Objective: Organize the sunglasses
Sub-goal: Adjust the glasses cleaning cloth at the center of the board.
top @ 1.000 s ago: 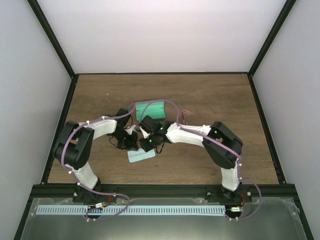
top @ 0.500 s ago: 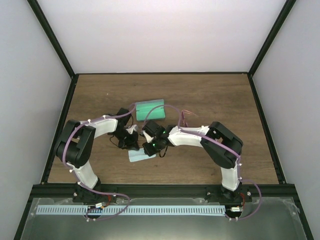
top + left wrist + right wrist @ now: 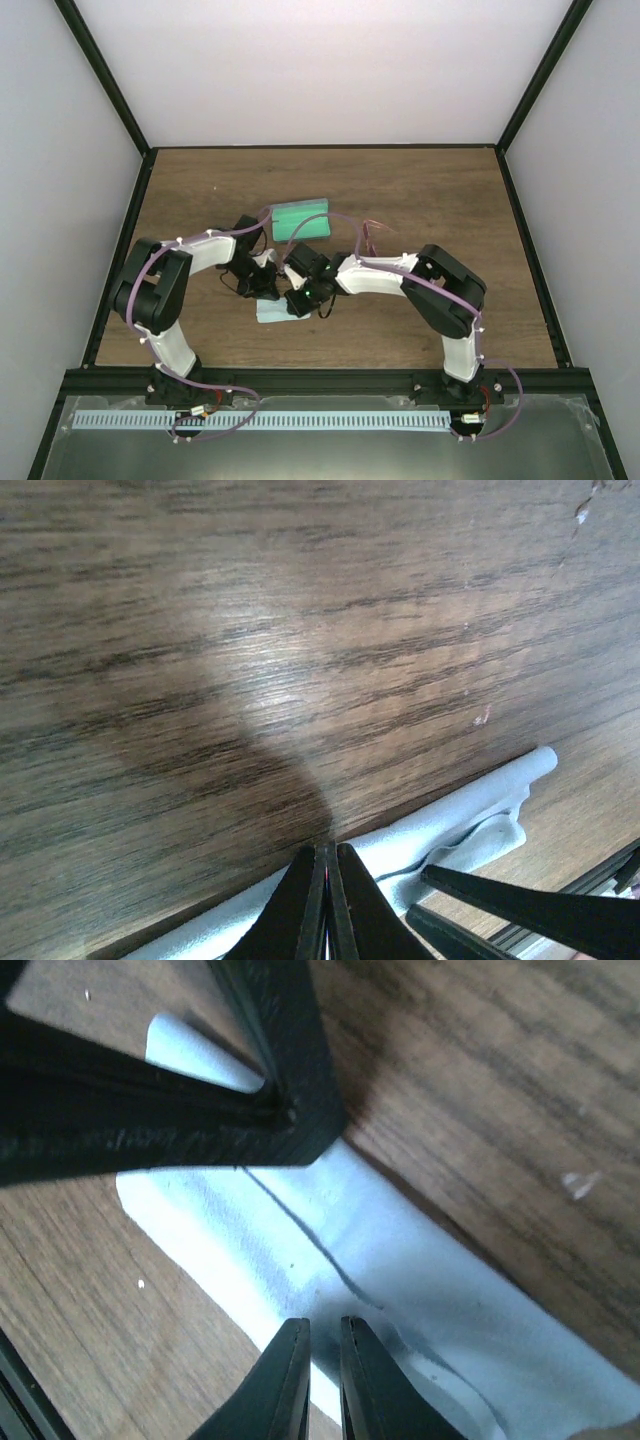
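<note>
The sunglasses (image 3: 372,232), thin and pink-red, lie on the table right of the case, apart from both grippers. A pale blue cloth (image 3: 268,313) lies in front of the case. My left gripper (image 3: 266,288) is shut, its tips (image 3: 325,848) resting on the cloth's (image 3: 440,825) far edge. The right gripper (image 3: 296,303) is low over the cloth (image 3: 400,1260), its jaws (image 3: 322,1325) nearly together and resting on it near a crease. The left fingers (image 3: 200,1110) cross the top of the right wrist view. The right fingers (image 3: 520,910) show at the lower right of the left wrist view.
An open case with green lining (image 3: 300,218) sits behind the grippers, mid-table. Both forearms meet over the cloth, close together. Black frame posts and white walls (image 3: 60,200) enclose the wooden table (image 3: 440,190).
The right gripper has moved toward the near edge, onto the cloth. The left gripper has stayed in place, shut.
</note>
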Controlling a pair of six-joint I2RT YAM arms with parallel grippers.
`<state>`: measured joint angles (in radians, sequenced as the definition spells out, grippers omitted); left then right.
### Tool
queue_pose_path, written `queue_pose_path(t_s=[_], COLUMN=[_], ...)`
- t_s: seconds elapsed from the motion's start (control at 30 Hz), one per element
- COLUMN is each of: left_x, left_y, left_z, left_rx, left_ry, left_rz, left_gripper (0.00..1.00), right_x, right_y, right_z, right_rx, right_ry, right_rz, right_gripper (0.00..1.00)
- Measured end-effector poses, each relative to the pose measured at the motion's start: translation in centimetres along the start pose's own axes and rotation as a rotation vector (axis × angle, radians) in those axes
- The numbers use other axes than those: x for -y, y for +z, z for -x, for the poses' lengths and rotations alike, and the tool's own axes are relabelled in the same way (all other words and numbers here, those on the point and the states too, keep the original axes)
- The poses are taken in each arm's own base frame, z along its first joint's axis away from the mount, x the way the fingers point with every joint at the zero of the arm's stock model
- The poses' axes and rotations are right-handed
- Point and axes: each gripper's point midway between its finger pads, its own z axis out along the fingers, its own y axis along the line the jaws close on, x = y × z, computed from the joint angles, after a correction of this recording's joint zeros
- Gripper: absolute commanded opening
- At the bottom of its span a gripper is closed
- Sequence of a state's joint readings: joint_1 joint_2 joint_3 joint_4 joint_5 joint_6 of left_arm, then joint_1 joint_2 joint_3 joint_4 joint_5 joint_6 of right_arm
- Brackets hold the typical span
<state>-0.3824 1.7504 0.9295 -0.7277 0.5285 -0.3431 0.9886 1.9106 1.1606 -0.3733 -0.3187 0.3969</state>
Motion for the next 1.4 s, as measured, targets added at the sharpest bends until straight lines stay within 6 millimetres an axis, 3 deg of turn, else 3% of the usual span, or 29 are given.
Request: queue_pose_path(t_s=[0.27,0.47,0.53,0.6,0.77,0.93,1.07,1.2,1.4], left_x=[0.1,0.1,0.1,0.2,1.0,2.9,2.2,0.1,-1.1], left_y=[0.0,0.0,0.0,-0.2,-2.7,-6.7,-7.4,-6.4,-5.0], left_z=[0.1,0.1,0.2,0.4,2.2,3.4,2.7,0.5,-2.2], left_rx=[-0.003,-0.002,0.000,0.015,0.143,0.299,0.315,0.258,0.167], left_ry=[-0.006,-0.012,-0.014,-0.007,0.039,0.081,0.056,0.011,-0.016], left_rz=[-0.004,-0.005,-0.004,0.002,0.037,0.029,0.068,0.123,0.154], left_gripper=[0.04,0.04,0.05,0.12,0.43,0.45,0.44,0.55,0.60], right_x=[-0.3,-0.4,-0.3,0.0,1.5,2.7,3.2,3.5,3.6], right_y=[-0.6,-1.7,-2.4,-3.2,-4.8,-5.1,-4.6,-4.5,-4.2], right_z=[-1.4,-1.2,-0.9,-0.3,1.2,1.7,1.8,1.1,0.2], right_rx=[-0.028,-0.016,0.004,0.033,0.093,0.094,0.069,0.042,0.001], right_ry=[-0.016,-0.019,-0.018,-0.003,0.052,0.103,0.124,0.135,0.144], right_rz=[0.011,-0.007,-0.023,-0.044,-0.117,-0.176,-0.203,-0.217,-0.215], right_gripper=[0.11,0.12,0.18,0.30,0.49,0.49,0.49,0.49,0.49])
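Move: The folded cleaning cloth lies under both closed-down grippers: its middle is about 3 cm back and 3 cm right of the left hand, and roughly 1 cm ahead and 3 cm left of the right hand, a centimetre or so below each. From the right hand the open green case is some 20 cm straight ahead, and the sunglasses about 17 cm ahead and 15 cm to the right. Right eases back over the cloth, then lifts forward-right; left rises about 7 cm, then sinks back-left; both open. ##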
